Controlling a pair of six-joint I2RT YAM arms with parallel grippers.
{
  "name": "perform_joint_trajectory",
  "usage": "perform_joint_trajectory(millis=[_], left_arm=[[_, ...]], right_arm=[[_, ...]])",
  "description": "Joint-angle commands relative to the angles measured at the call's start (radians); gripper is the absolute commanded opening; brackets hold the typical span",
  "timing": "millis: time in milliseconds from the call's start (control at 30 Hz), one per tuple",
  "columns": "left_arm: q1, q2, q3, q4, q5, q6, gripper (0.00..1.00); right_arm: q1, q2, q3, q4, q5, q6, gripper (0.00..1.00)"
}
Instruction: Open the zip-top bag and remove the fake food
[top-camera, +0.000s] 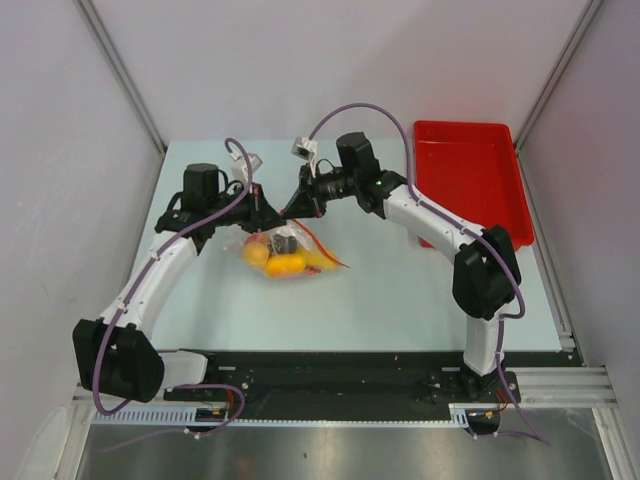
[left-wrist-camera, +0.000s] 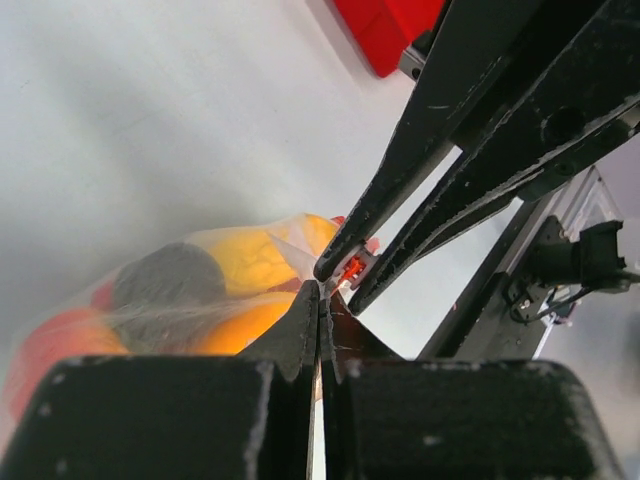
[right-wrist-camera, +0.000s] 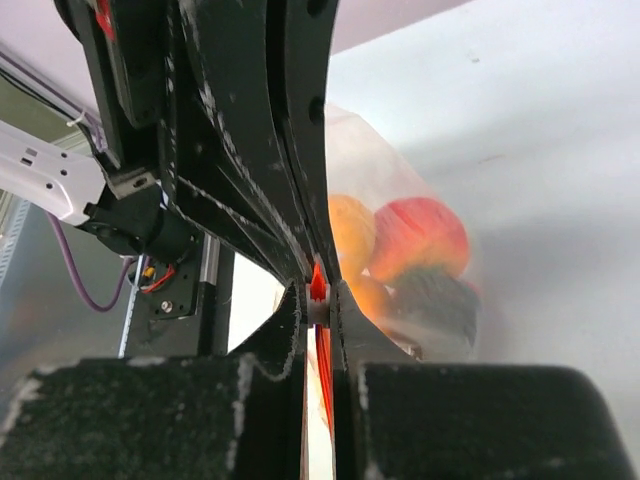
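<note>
The zip-top bag (top-camera: 300, 243) lies mid-table, its top edge lifted between both grippers. Inside it is the fake food (top-camera: 285, 264): orange and yellow pieces, a dark round one (left-wrist-camera: 165, 280) and a peach-red fruit (right-wrist-camera: 425, 232). My left gripper (top-camera: 262, 217) is shut on the clear plastic at the bag's top edge, its tips (left-wrist-camera: 320, 292) pressed together. My right gripper (top-camera: 293, 207) comes in from the opposite side and is shut on the orange-red zip strip (right-wrist-camera: 319, 285), tip to tip with the left one. The two grippers nearly touch above the bag.
A red rectangular tray (top-camera: 470, 180) stands at the back right of the table, behind the right arm. Grey walls close in the table on three sides. The arm bases and a black rail run along the near edge.
</note>
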Motion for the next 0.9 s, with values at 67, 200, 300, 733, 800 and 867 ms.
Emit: perform_joint_trajectory(millis=[67,200,300,733,800,867], left_arm=[[0.015,-0.084,-0.021,0.172,-0.049,-0.128,0.0],[0.038,-0.096,-0.009,0.146,-0.083,-0.129,0.0],[0.076,-0.116,-0.013,0.152,-0.135,-0.163,0.0],[0.117,-0.108,0.048,0.149,-0.215,-0.179,0.0],[0.124,-0.104,0.051,0.147,-0.209,-0.177,0.0],[0.127,-0.099,0.054,0.152,-0.19,-0.177,0.0]], right_arm=[[-0.026,-0.092,-0.082,-0.002,0.053,-0.05,0.0],[-0.04,-0.118,-0.126,-0.022,0.054,-0.058,0.0],[-0.048,-0.166,-0.221,-0.021,0.066,-0.078,0.0],[-0.066,-0.408,-0.691,-0.002,0.217,-0.059,0.01],[-0.068,-0.429,-0.732,-0.005,0.246,-0.056,0.03],[-0.068,-0.455,-0.772,-0.027,0.264,-0.05,0.06]])
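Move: The zip's far lower end, where the right hand is taking the pinched slider, hangs about 7 cm back, 12 cm to the right and 11 cm below that hand. Inside the bag, the yellow food lies some 6 cm back, 7 cm right and 12 cm below; the mango 6 cm back, level sideways and 13 cm below. From the left hand, gripping the bag's upper corner, the zip end is roughly 6 cm back, 14 cm right and 10 cm below, and the slider 2 cm right, 1 cm ahead at about its height. The slider, still pinched in the right fingers, is drawn along the orange zip away from the left hand: slowly rightward and down at first, then faster right, down and back, some 16 cm in all, the fingers tipping a little downward and swinging clockwise. The left hand keeps the upper corner pinched and pulls the other way, about 4 cm left with slight rise and forward travel, turning some 15 degrees counter-clockwise. ##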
